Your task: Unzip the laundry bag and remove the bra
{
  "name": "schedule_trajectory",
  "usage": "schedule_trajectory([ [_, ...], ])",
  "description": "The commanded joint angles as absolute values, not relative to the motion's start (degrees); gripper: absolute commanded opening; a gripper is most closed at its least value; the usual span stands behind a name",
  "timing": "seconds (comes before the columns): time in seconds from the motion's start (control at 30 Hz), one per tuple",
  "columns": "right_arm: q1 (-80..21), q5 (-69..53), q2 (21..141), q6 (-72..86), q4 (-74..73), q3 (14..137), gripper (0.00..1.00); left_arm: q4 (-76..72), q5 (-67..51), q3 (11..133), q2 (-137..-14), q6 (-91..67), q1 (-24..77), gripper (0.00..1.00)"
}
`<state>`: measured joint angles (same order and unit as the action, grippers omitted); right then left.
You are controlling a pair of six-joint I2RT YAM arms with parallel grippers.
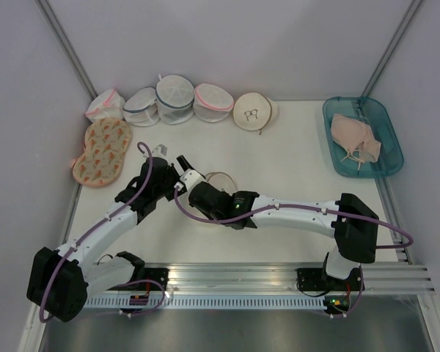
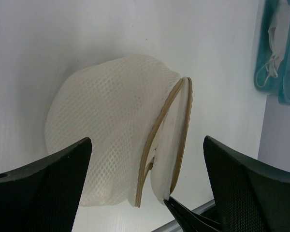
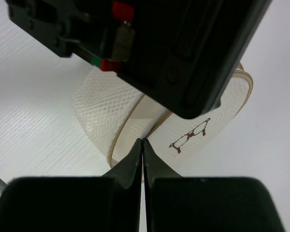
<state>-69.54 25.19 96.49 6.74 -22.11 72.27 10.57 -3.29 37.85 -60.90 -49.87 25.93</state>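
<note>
The laundry bag (image 2: 106, 125), cream mesh with a tan zip rim (image 2: 159, 130), lies on the white table with its rim gaping. The left wrist view shows my left gripper (image 2: 147, 188) open, one finger on each side of the bag and touching nothing. My right gripper (image 3: 142, 141) is shut on the edge of the bag's flap, next to the dark brown bra outline (image 3: 189, 137). Its tips (image 2: 170, 200) also show in the left wrist view. The arms hide most of the bag from above. A pale peach bra (image 1: 356, 139) lies in the teal tray (image 1: 337, 163). The bag's inside is hidden.
Along the back stand a second cream bag with a bra outline (image 1: 253, 110), two white mesh bags (image 1: 174, 101) with grey-blue trim and two with pink trim (image 1: 105, 105). A flat orange-patterned bag (image 1: 103, 150) lies at the left. Grey walls close in both sides.
</note>
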Motion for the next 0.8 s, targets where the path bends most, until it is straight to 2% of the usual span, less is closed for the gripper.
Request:
schedule_trajectory([
  [0.0,-69.7,24.0,96.68,4.84,-19.34,72.42,0.01,8.36,-4.74,37.53,-63.36,-49.93,25.66,1.0],
  [0.23,-69.79,19.87,98.09,3.25,-17.4,71.63,0.0,2.22,-9.4,38.41,-68.55,-46.15,25.66,0.99],
  [0.4,-69.7,17.58,99.14,2.37,-16.7,71.63,0.0,-5.18,-16.86,38.23,-69.96,-42.03,25.66,0.98],
  [0.53,-69.7,17.58,99.93,2.11,-17.05,72.25,0.0,-5.71,-21.26,39.72,-72.24,-37.98,25.66,0.8],
  [0.63,-69.78,17.32,99.85,2.29,-17.93,72.95,0.28,-3.0,-22.41,40.78,-73.83,-35.16,25.75,0.76],
  [0.67,-69.7,17.05,99.58,2.55,-18.1,73.04,0.48,-1.94,-21.37,40.87,-74.0,-34.37,25.75,0.76],
  [0.77,-69.7,14.07,96.87,2.81,-18.28,72.42,0.67,2.01,-17.86,40.87,-73.74,-31.13,25.66,0.76],
])
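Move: Just ahead-right and below the open left hand stands the emptied laundry bag. Its zip rim's middle lies about 6 cm to the right, 1 cm ahead and 6 cm down, with the spectacles lid some 2 cm farther right. The closed right hand holds the lid's near edge; the rim's near end lies about 2 cm back, 2 cm left and 4 cm below it, the lid's middle roughly 4 cm ahead, 3 cm right and 3 cm down. Bringing the lid down against the bag's mouth, the right hand goes left, then down and back, about 4 cm in all, and opens at the last, letting go of the edge. The left dips, sweeps about 4 cm right over the rim and ends nearly 3 cm lower, turning some 20 degrees clockwise; its wide fingers narrow a little, one either side of the rim. ##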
